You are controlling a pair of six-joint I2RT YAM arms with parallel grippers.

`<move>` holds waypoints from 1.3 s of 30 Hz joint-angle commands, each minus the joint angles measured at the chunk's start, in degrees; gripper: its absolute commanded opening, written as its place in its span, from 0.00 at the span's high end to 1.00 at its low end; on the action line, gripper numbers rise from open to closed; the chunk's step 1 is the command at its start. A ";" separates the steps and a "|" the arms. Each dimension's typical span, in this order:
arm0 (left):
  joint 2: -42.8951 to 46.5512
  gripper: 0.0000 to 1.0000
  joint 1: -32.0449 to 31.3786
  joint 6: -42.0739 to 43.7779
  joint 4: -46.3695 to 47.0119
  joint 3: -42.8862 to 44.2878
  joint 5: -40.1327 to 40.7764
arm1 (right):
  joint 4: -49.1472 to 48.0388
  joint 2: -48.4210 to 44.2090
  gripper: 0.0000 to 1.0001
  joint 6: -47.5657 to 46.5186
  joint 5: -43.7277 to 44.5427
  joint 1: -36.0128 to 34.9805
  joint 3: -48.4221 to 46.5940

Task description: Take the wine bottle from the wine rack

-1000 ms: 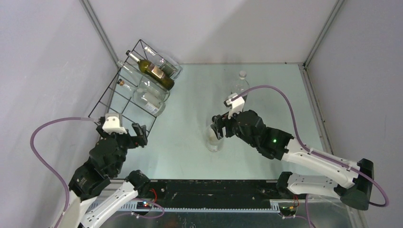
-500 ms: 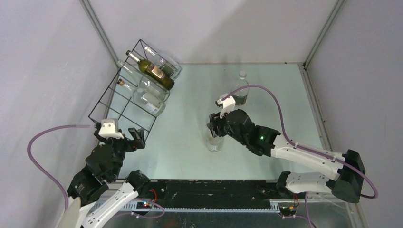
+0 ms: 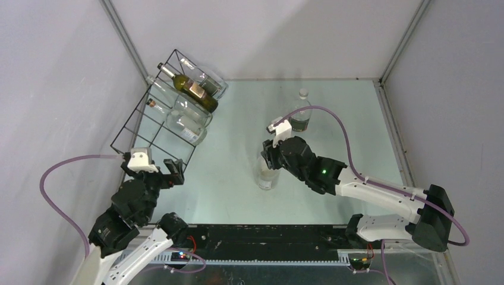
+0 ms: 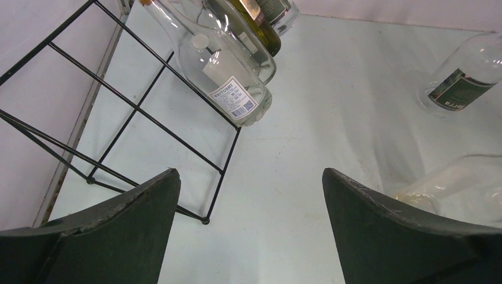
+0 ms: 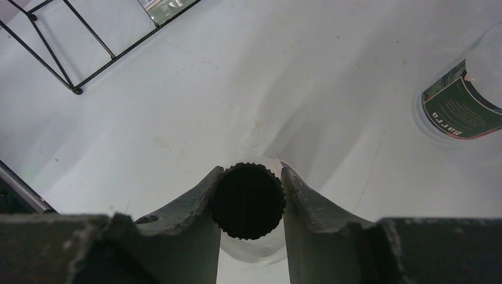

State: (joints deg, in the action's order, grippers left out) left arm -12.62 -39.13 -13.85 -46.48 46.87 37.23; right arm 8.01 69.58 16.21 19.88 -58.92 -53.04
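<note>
The wine rack [image 3: 132, 119] is a black wire grid at the far left, leaning against the wall. A dark green wine bottle [image 3: 193, 89] with a gold label lies across it among clear bottles [image 3: 189, 124]. Mid-table, a clear bottle [image 3: 265, 178] stands upright off the rack. My right gripper [image 3: 268, 155] is shut on its black ribbed cap [image 5: 248, 201], one finger on each side. My left gripper [image 4: 250, 177] hangs open and holds nothing, just in front of the rack's near corner [image 4: 204, 220].
A clear bottle with a green label [image 3: 301, 113] stands at the back, behind the right arm. Grey walls close in the table on three sides. The rack's near corner [image 5: 76, 90] sits left of the held bottle.
My right gripper's jaws have closed onto the standing bottle's cap, and that arm has shifted slightly left. The left arm has hardly moved and stays open.
</note>
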 commanded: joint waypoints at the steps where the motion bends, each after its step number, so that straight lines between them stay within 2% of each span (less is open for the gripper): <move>1: -1.53 0.03 0.31 1.57 3.38 -0.90 -0.36 | -2.15 0.08 0.89 1.49 -1.13 -0.33 -1.98; 5: -1.80 0.03 0.31 1.75 4.14 -1.39 -1.29 | -0.42 -2.01 1.00 0.66 1.34 -0.22 -1.98; 9: -2.31 0.03 0.32 2.41 4.52 -1.80 -2.01 | 2.32 -4.84 1.00 -0.02 4.14 1.40 -1.98; 15: -2.98 0.02 0.31 3.17 5.03 -2.21 -3.57 | 6.99 -9.62 1.00 -0.64 1.59 9.69 -1.98; 21: -2.87 0.02 0.29 3.22 4.82 -2.22 -3.40 | 7.57 -13.51 1.00 -4.19 -0.66 20.22 -1.98; 27: -1.90 0.02 0.35 3.21 4.85 -2.53 -2.83 | 4.08 -13.36 1.00 -4.99 -2.64 30.39 -1.98; 32: -2.13 0.02 0.37 3.30 4.87 -2.50 -2.78 | -3.00 -10.68 1.00 -3.17 -4.55 37.55 -1.98; 39: -1.44 0.01 0.33 3.23 4.89 -2.66 -2.59 | -12.05 -5.02 1.00 -4.54 -1.58 40.59 -4.44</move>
State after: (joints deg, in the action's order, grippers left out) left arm -14.90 -39.11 -11.73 -43.35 44.66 34.28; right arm 14.55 62.92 11.97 16.80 -19.33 -52.69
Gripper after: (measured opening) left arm 0.984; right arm 0.390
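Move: The right hand already holds a clear, dark-capped bottle by its neck, upright. Its way leads to the free table beside the standing bottle, roughly 17 cm ahead, 24 cm to its right and 24 cm below the hand. The standing bottle is about 21 cm ahead and 13 cm right, and the nearest rack bottle some 15 cm ahead and 31 cm left. From the empty left hand, that free spot lies about 27 cm ahead and 54 cm right. Keeping its grip on the bottle's neck just under the cap, the right hand first waits, then swings the bottle to the right, away from the rack, by about 23 cm. It also goes forward some 11 cm, mostly forward by the end, nearly level and turning about 35 degrees clockwise. The open left hand edges a little right. ##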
